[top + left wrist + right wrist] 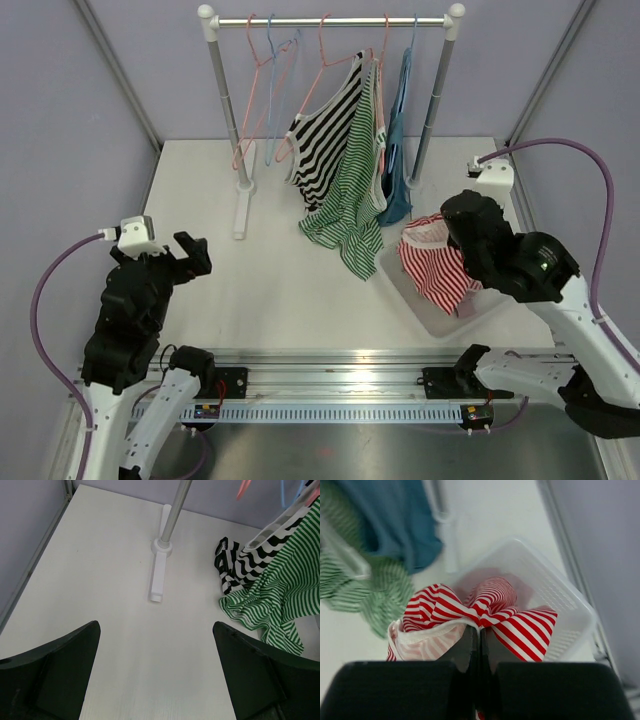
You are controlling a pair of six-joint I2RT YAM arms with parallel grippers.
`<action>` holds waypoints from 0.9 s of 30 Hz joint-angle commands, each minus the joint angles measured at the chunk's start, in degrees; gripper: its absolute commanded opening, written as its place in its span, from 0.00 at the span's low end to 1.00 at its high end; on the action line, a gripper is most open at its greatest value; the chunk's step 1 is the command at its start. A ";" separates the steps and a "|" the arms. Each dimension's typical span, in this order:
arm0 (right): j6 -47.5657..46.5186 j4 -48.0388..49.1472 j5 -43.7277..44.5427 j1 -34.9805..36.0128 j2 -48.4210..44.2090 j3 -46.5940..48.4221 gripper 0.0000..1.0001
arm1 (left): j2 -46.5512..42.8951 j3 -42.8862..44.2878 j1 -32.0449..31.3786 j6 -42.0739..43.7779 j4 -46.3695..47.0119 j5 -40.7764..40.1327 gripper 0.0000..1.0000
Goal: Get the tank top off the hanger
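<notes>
My right gripper is shut on a red-and-white striped tank top, pinching its white hem. That tank top is bunched over the white basket at the right, off any hanger. Beneath the right gripper it hangs into the basket. The left gripper hovers open above bare table on the left, with nothing between its fingers. Pink and blue hangers hang from the rail at the back.
A black-and-white striped top, a green striped top and a blue top hang from the rail, their ends reaching the table. The rack's left post and white foot stand ahead of the left gripper. Pale lavender walls enclose the table.
</notes>
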 commanded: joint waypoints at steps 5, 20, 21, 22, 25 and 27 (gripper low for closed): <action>-4.41 12.56 -14.76 -23.65 1.88 -17.17 0.00 | 7.23 14.63 0.20 -1.37 -1.07 8.66 0.99; 1.38 20.15 -23.54 -37.30 5.50 -27.58 0.78 | 38.35 46.72 -5.06 2.84 1.37 20.72 0.99; 0.94 18.57 -21.96 -37.30 3.92 -26.61 0.87 | 39.93 47.60 -6.21 3.81 2.34 19.49 0.99; -0.10 17.86 -20.99 -37.22 1.04 -24.42 0.88 | 43.69 49.00 -8.13 5.47 3.13 17.65 0.99; -2.92 15.40 -18.08 -37.22 -4.24 -20.03 1.00 | 51.86 56.29 -9.90 8.02 3.14 17.11 0.99; -4.59 15.04 -19.12 -37.13 -6.54 -18.52 1.00 | 55.75 60.60 -10.44 9.26 4.10 16.93 0.99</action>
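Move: The right hand holds the gathered red-striped tank top, with the white bin's middle about 6 cm ahead, 7 cm right and some 30 cm below it. The blue tank top hangs roughly 18 cm ahead and 9 cm left, a few cm lower. From the left hand the black-striped tank top on its pink hanger is about 26 cm ahead, 23 cm right, near level; the green one hangs some 5 cm right of it and 3 cm nearer. The empty blue hanger is about 26 cm ahead, 16 cm right, 8 cm higher. Keeping its pinch on the red-striped tank top, the right hand lowers it about 24 cm into the bin, drifting right and a little forward while tipping down, then opens fully, lets go, levels and rises some 12 cm. The open left hand climbs about 18 cm, then swings right and forward towards the hanging black-striped tank top, turning nearly 30 degrees clockwise. ##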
